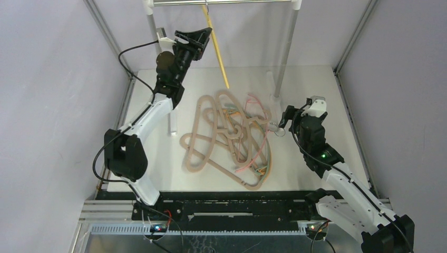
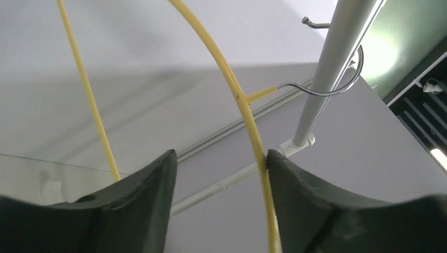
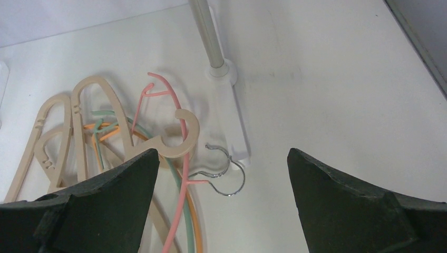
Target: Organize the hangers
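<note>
A thin yellow hanger (image 1: 219, 50) hangs by its metal hook (image 2: 337, 89) on the rail (image 2: 332, 68) at the back. My left gripper (image 2: 221, 155) is raised beside it and open. The yellow wire (image 2: 240, 95) runs between the jaws and touches the right finger, with a wide gap to the left one. A tangled pile of hangers (image 1: 232, 132) lies on the table: thick beige ones with pink (image 3: 182, 132), green and orange ones. My right gripper (image 3: 221, 153) is wide open above the pile's right edge, holding nothing.
The rail's right post (image 3: 205, 31) stands on a white foot (image 3: 234, 121) just beyond the right gripper. Two metal hooks (image 3: 232, 179) lie against that foot. The left post (image 1: 153, 31) rises close to the left arm. Grey walls enclose the table.
</note>
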### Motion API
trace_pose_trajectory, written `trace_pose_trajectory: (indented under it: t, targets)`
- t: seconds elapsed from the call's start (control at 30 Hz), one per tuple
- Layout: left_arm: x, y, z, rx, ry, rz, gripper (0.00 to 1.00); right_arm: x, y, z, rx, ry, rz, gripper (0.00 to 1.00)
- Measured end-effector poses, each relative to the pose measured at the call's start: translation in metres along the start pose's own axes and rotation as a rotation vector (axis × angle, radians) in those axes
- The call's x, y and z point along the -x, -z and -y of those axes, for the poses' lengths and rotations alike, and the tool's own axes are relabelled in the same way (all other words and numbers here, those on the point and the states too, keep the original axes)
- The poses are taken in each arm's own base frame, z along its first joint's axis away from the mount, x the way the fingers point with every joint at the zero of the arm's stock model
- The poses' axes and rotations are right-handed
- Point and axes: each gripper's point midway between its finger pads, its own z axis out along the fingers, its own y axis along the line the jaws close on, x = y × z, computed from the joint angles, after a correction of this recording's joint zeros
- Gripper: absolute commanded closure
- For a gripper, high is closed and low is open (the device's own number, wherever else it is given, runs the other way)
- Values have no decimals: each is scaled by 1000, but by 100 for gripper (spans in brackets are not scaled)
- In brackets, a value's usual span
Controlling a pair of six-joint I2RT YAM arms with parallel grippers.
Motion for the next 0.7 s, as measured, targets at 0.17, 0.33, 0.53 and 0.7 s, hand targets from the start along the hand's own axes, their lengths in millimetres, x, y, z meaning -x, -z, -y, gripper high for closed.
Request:
trace_pose_trajectory:
  t: [0.17,0.33,0.53,0.7]
  targets:
    - [-3,8,-10,10,-75,-27,10,-2,0,0,1,3,-10,0]
    - [-6,35,-29,50,-171,-70,1,-8,-1,-1,6,8,-29,0]
    - [-18,85,-58,122,-267,-135,1,-26,-7,-5,12,13,-94,0]
    - [-30,118,-77,166,-326,-195,3,-49,-9,-7,22,11,-159,0]
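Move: The open right hand has the pink hanger's hook about 10 cm ahead, 3 cm left and 18 cm below; the beige hook lies some 14 cm ahead and 8 left, the rack's foot bar 18 ahead and 4 left, both nearly as low. For the left hand, the pink hook is about 9 cm back, 25 right and 43 below; the neck of the hung yellow hanger is 5 ahead, 4 right and 5 above. Opening wide, left hand retreats down 12 cm and back from yellow hanger; right sinks 5 towards pink hook. ##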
